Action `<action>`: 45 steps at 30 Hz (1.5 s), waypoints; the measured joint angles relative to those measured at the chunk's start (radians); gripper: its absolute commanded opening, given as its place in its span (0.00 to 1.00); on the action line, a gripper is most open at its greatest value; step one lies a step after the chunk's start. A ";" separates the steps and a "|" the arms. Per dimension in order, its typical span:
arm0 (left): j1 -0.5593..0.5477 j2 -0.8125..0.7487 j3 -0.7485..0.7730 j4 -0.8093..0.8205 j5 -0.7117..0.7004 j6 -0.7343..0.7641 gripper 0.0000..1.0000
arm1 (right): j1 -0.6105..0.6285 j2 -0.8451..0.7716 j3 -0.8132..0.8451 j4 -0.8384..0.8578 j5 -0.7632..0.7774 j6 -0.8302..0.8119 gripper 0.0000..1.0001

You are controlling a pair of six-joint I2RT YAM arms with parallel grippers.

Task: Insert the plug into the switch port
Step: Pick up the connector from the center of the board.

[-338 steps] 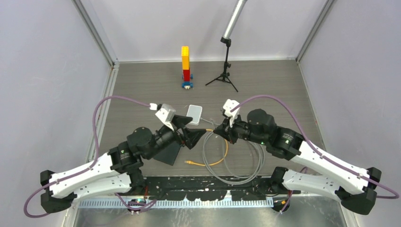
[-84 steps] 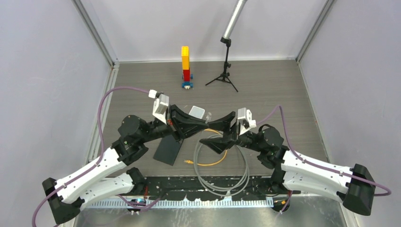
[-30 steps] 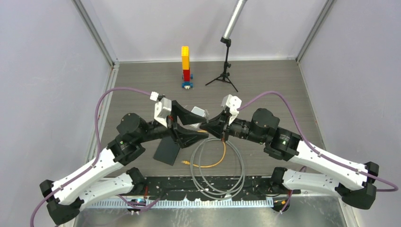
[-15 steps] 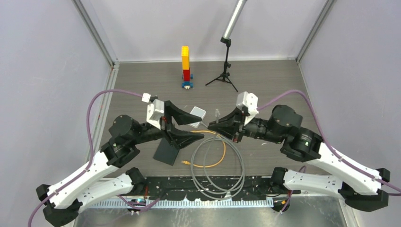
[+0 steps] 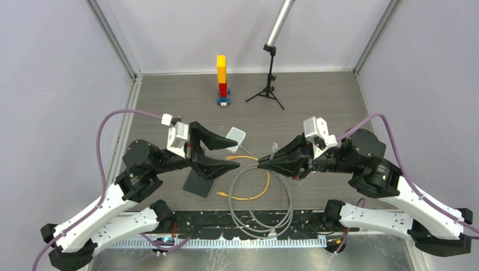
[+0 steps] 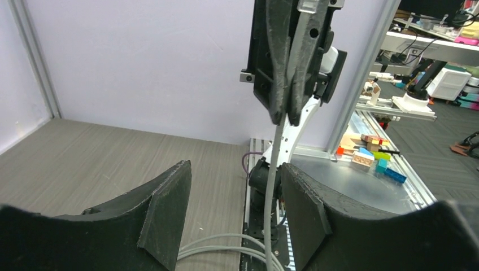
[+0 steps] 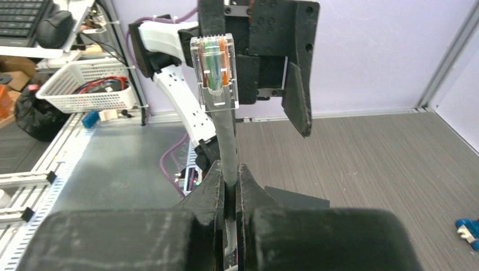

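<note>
The small white switch box lies on the table in the top view; its port does not show. My left gripper is open just left of the box, its upper finger beside it, with nothing between the pads. My right gripper is shut on the grey cable just below the clear plug, which sticks up to the right of the box. In the right wrist view the plug stands upright above my gripper. In the left wrist view the grey cable hangs beyond my open gripper.
A black pad lies by the left arm. The grey cable's coil and a thin orange cable lie at the near middle. A yellow-red brick tower and a small tripod stand at the back.
Both arms have drawn apart: the left gripper moved left, away from the box, and the right gripper moved right, carrying the plug with it. The left gripper is less wide open than at first.
</note>
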 measured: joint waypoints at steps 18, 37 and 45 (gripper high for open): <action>0.000 0.066 0.088 0.016 0.030 0.008 0.62 | 0.000 0.156 -0.022 0.042 -0.017 0.048 0.01; 0.000 0.088 0.059 0.039 0.046 -0.010 0.35 | 0.000 0.204 -0.033 0.095 -0.021 0.079 0.01; 0.001 0.088 0.058 0.052 0.039 -0.027 0.00 | 0.001 0.216 -0.033 0.101 -0.025 0.079 0.01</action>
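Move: The right hand already holds the grey cable upright, its clear plug standing roughly 4 cm above its fingertips and 2 cm to their right. The open left fingers wait about 7 cm to the right hand's left, 3 cm ahead and 4 cm lower. From the left hand the plug is some 9 cm to the right, 3 cm back and 8 cm higher. Some 40 cm below the left hand, the cable coil lies 6 cm ahead and 8 cm to the right, the white switch about 32 cm straight ahead. The left fingers close from wide open to nearly shut and pinch the grey cable just under the plug, above the right fingers, which keep their own grip. Before that, after a tiny backward start, the right hand carries it left about 6 cm, down about 5 and slightly forward into the gap, tipping some 10 degrees; the left hand rises nearly 3 cm, settles halfway back and edges to its right. ##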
